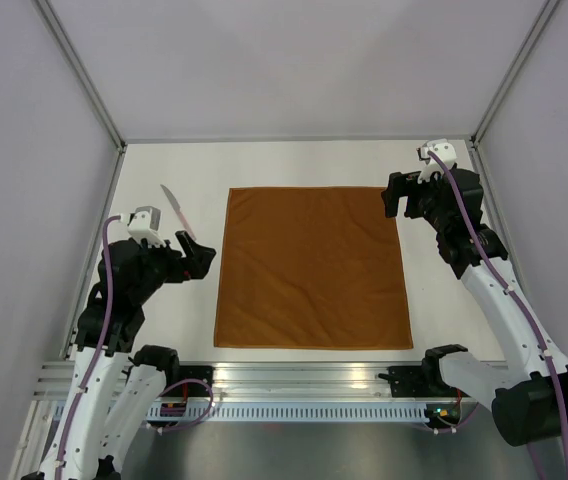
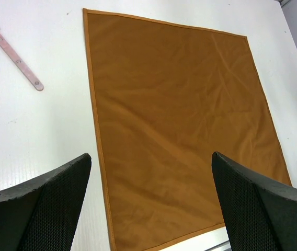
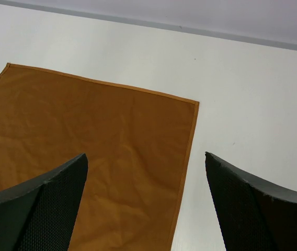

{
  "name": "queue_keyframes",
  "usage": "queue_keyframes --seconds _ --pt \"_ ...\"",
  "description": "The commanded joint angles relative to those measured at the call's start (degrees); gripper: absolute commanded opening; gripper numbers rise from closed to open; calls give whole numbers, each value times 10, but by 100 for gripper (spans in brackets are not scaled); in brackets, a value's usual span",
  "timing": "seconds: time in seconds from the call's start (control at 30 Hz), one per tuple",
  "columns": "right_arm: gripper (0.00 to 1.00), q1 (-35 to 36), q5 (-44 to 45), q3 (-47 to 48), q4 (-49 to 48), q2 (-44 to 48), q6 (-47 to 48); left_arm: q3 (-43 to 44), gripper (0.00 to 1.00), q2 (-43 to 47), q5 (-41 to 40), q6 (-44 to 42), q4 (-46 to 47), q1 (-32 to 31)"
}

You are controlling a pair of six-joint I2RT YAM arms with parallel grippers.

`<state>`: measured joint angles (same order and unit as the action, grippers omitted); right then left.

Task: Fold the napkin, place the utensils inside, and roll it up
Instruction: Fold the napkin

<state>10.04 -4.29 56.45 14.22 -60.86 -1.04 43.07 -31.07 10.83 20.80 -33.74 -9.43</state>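
The rust-brown napkin [image 1: 312, 268] lies flat and unfolded in the middle of the white table. It also shows in the left wrist view [image 2: 180, 120] and the right wrist view [image 3: 96, 146]. One silvery knife [image 1: 177, 213] lies on the table left of the napkin's far left corner, also in the left wrist view [image 2: 12, 55]. No other utensil shows. My left gripper [image 1: 199, 258] is open and empty, just left of the napkin's left edge, its jaws wide in its own view [image 2: 151, 155]. My right gripper [image 1: 396, 195] is open and empty above the napkin's far right corner [image 3: 146, 155].
Grey walls with metal posts [image 1: 84, 75] enclose the table on three sides. A slotted aluminium rail [image 1: 304, 385] runs along the near edge by the arm bases. White table surface [image 1: 294, 165] surrounds the napkin.
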Motion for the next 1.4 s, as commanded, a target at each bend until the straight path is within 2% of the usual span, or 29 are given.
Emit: queue_keyframes --seconds 0.0,0.2,0.4,0.53,0.63,0.73,0.83,0.87,1.03,1.07,1.13,1.17,1.37 --pt "98 3 -1 6 3 7 3 -4 100 1 24 14 14 2" --pt "98 2 -13 4 5 14 5 0 100 -15 41 7 22 2" --pt "98 3 -29 19 22 -2 5 24 95 -54 69 9 39 -1" --pt "98 3 -31 56 46 -19 -5 57 95 -86 59 32 64 -33" --pt "98 3 -31 84 61 -34 -9 73 95 -121 -7 42 94 -117" --pt "98 3 -32 130 89 -54 -9 94 94 -186 -125 52 120 -269" --pt "98 2 -32 191 127 -77 -5 105 94 -245 -180 62 168 -352" --pt "98 2 -31 205 137 -83 -3 109 93 -292 -219 63 180 -404" --pt "98 2 -18 276 203 -99 5 157 89 -456 -308 67 254 -551" --pt "98 1 -14 282 210 -97 6 184 88 -519 -318 67 270 -569" --pt "98 2 -11 291 225 -93 21 219 87 -577 -345 57 279 -619" --pt "98 2 -5 291 228 -87 22 257 86 -636 -352 52 284 -633" --pt "98 1 11 284 244 -77 24 400 78 -787 -358 25 286 -719"
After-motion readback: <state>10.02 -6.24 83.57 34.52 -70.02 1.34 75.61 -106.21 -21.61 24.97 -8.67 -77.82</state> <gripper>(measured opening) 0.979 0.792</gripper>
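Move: The napkin's near-right corner lies some 43 cm to the right of the left hand, 11 cm back and about 22 cm below. At the same table height, the napkin's near-left corner is about 11 cm straight back of the left hand, and the knife some 24 cm ahead and 12 cm left. From the right hand, the napkin's far-right corner is about 18 cm ahead, 2 cm right and 25 cm down; the near-right corner is 24 cm back and 1 cm right. Towards the napkin's near-right corner the left hand swings fast, about 40 cm right across the near part of the cloth, after a slight dip and rise, then sinking some 12 cm and drawing back 7. Its wrist turns clockwise some 35 degrees, left side rising, and its wide fingers narrow a little. The right hand, open, lifts about 9 cm, then starts to ease down. ##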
